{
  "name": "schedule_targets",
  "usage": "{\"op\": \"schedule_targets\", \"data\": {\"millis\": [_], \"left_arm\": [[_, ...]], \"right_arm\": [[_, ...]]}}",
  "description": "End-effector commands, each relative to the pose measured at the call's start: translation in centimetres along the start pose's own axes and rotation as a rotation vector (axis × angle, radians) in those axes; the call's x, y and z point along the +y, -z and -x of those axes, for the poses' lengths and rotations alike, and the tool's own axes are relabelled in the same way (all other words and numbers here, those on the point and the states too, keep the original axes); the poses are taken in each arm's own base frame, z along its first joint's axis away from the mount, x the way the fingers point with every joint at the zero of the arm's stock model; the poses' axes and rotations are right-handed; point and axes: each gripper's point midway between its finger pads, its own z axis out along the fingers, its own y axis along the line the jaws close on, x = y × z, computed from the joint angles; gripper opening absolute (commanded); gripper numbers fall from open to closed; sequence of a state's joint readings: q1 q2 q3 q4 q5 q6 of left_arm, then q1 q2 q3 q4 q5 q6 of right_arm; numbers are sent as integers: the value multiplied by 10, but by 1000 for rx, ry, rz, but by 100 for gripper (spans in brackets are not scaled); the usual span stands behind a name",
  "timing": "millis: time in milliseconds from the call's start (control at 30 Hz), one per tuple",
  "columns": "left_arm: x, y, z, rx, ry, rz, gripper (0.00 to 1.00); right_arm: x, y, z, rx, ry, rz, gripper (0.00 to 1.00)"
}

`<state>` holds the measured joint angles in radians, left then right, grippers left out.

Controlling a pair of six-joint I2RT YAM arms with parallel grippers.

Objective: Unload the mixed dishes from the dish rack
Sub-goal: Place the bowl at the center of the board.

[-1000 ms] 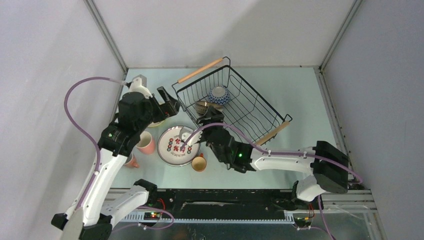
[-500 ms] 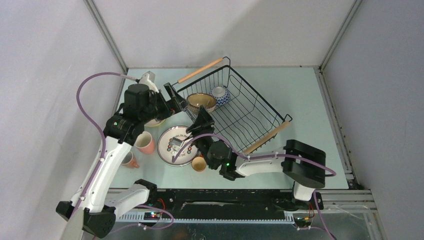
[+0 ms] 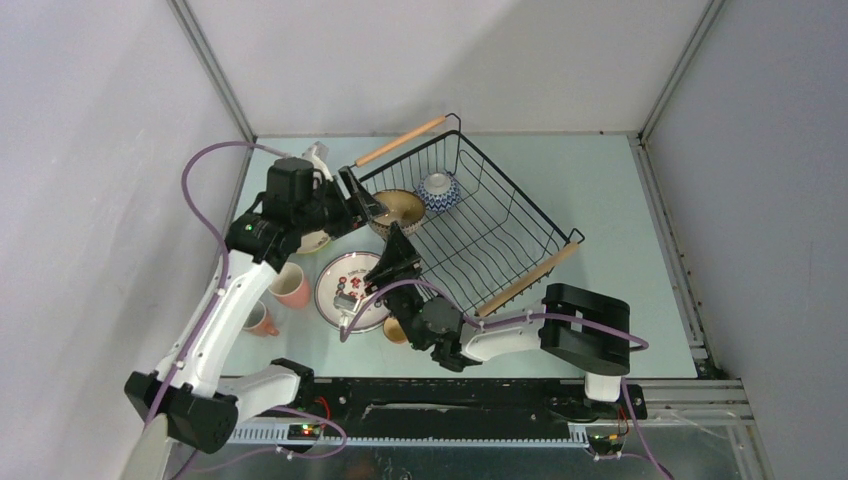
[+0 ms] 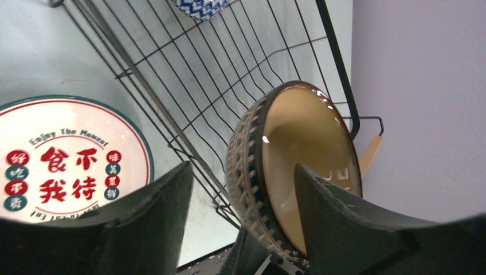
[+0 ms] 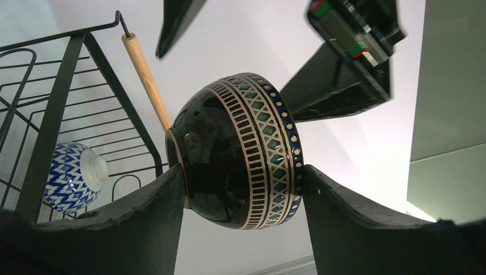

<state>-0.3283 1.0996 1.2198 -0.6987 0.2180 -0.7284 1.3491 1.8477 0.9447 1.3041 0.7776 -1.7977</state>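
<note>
The dark patterned bowl (image 3: 402,207) with a cream inside is held tilted above the left corner of the black wire dish rack (image 3: 521,184). My right gripper (image 3: 398,240) is shut on it, one finger on its foot and one on its rim (image 5: 243,169). My left gripper (image 3: 360,200) is open and straddles the bowl's rim (image 4: 242,167): one finger lies inside the bowl (image 4: 304,143), the other stands clear outside. A blue-and-white bowl (image 3: 438,190) lies in the rack's far corner. The white plate with red characters (image 3: 350,290) lies on the table left of the rack.
Two pink mugs (image 3: 292,285) (image 3: 262,320) stand left of the plate, an orange cup (image 3: 397,328) at its near right. A cream saucer (image 3: 315,243) shows partly under the left arm. The rack's wooden handles (image 3: 402,140) (image 3: 525,278) stick out at both ends.
My right gripper has raised the patterned bowl out of the rack's corner, its arm folding back left. My left gripper has swung right and now straddles the bowl's rim.
</note>
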Motion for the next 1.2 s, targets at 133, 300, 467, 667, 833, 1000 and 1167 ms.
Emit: {"op": "schedule_targets", "data": {"millis": [133,300,467,667,833,1000,1167], "left_arm": [[-14,-5,-4,70,-16,-73,37],[-14,-3,4,24,-41,-63,1],[-10,6,29,-91,-96,-5,0],[-10,22,62,-236,-153,54,0],[-7,34,81,-344,-179,90,0],[-4,42,89,-413,-202,101,0],[7,41,85,-435,-208,123,0]], "right_arm": [[-41,0,4,-34,-77,-154,13],[-42,0,5,-41,-88,-160,21],[-41,0,3,-35,-116,-159,45],[-43,-1,1,-30,-166,-147,77],[-47,-1,-2,-26,-267,-105,93],[-56,0,-12,-4,-347,-58,99],[-62,4,-20,23,-446,-10,100]]}}
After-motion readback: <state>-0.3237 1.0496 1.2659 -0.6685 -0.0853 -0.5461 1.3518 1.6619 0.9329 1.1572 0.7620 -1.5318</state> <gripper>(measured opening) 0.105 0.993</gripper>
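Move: The bowl, held in the right hand with its middle some 2 cm ahead, 1 cm left and 1 cm above, is the left hand's aim: about 4 cm to its right, 1 cm back and 2 cm below. From the left hand, the blue-white bowl in the rack lies some 17 cm ahead, 11 cm right and 20 cm down; the lettered plate about 8 cm back, 9 cm left; the cream plate 7 cm ahead, 21 cm left, both some 26 cm down. Down about 2 cm and slightly right, the left hand closes its open fingers across the bowl's near-left rim and pinches it, one finger inside, while the right hand keeps its hold. The right fingers then open and draw off upward about 5 cm and to the right, rolling some 20 degrees; the left carries the bowl left, up and a little forward, tipping its fingers upward. ##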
